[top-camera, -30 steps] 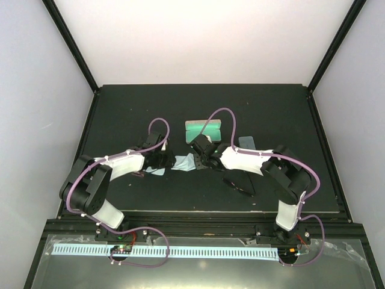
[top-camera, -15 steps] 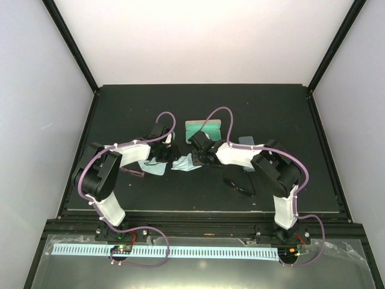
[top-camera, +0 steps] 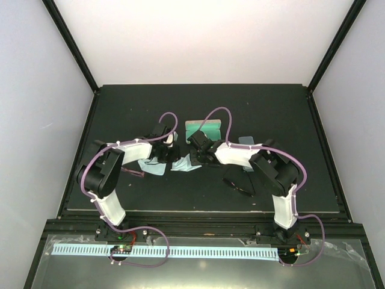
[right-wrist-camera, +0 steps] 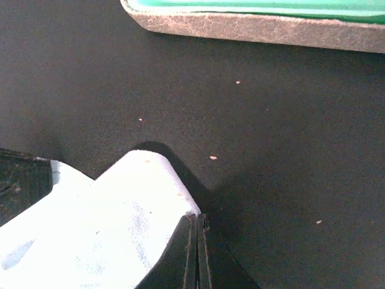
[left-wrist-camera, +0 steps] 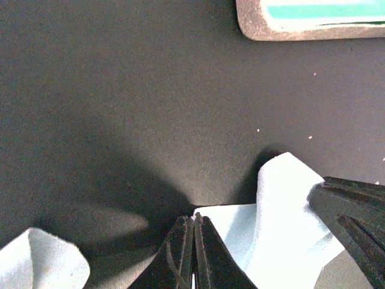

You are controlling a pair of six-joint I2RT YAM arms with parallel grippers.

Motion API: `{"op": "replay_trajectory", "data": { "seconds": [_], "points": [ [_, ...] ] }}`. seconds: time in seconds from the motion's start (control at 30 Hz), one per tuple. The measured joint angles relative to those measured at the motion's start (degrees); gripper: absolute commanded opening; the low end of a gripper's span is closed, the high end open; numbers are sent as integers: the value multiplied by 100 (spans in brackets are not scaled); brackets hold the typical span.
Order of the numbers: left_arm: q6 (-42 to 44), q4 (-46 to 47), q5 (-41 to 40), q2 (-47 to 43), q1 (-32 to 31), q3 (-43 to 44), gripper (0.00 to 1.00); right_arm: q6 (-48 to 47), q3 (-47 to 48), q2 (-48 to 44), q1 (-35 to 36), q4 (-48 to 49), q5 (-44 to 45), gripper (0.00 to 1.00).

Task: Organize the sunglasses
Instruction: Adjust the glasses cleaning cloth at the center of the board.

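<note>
The reddish-pink wire sunglasses (top-camera: 132,172) lie right of the left upper arm. The black sunglasses (top-camera: 239,182) lie under the right arm's forearm. Neither pair shows in the wrist views. A light blue cloth (top-camera: 185,163) lies between the two grippers. My left gripper (left-wrist-camera: 195,218) is shut, pinching that cloth's (left-wrist-camera: 274,241) left edge. My right gripper (right-wrist-camera: 197,218) is shut on the same cloth's (right-wrist-camera: 102,232) right corner. In the top view, the left gripper (top-camera: 175,156) and right gripper (top-camera: 197,159) face each other across it.
An open beige-grey case (top-camera: 203,129) with a green lining stands just beyond the grippers, its rim (right-wrist-camera: 258,27) close ahead. A second light blue cloth (top-camera: 154,168) lies under the left gripper. A blue-grey piece (top-camera: 246,142) lies right of the case.
Both arms have reached farther out towards the case, and the two grippers have closed on opposite sides of the middle cloth.
</note>
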Motion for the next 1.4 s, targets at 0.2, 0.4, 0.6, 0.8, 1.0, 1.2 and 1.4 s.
{"op": "replay_trajectory", "data": {
  "seconds": [0.2,0.4,0.6,0.8,1.0,1.2,1.4],
  "points": [
    [0,-160,4,-487,0,-181,2,-83,-304,-376,-2,66,-28,1],
    [0,-308,4,-1604,0,-258,2,-262,-765,-1403,-2,208,-57,1],
    [15,-647,66,-2667,0,-450,2,-455,-1390,-2387,-2,345,-278,1],
    [35,-1071,457,-3698,-35,-645,2,-728,-2037,-3407,11,435,-951,1],
    [-186,-1189,822,-4395,-79,-1152,1,-772,-2162,-4039,33,214,-1550,1],
    [-374,-979,737,-3866,-111,-1318,2,-667,-1805,-3298,70,-267,-1255,1],
    [-343,-221,203,-2415,-116,-1241,1,-608,-1381,-2090,90,-118,-173,1]
  ]
}}
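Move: The cleaning cloth is already pinched at one edge by each gripper, its middle about 4 cm right and 1 cm back of the left hand, some 4 cm left and 1 cm back of the right, just below both. From the right hand, the open case is about 12 cm ahead and 3 cm right, and the black sunglasses 16 cm right, 10 cm back. A second cloth lies some 9 cm left of the left hand and 2 cm back. Up first, then back towards the bases, both hands swing the pinched cloth off the board together, rising about 15 cm and drawing back 10, wrists tilting some 20 degrees and mostly returning. They then sweep down and forward together, still well above the board, fingers shut throughout; the right hand also works about 3.5 cm outward, widening the span. ##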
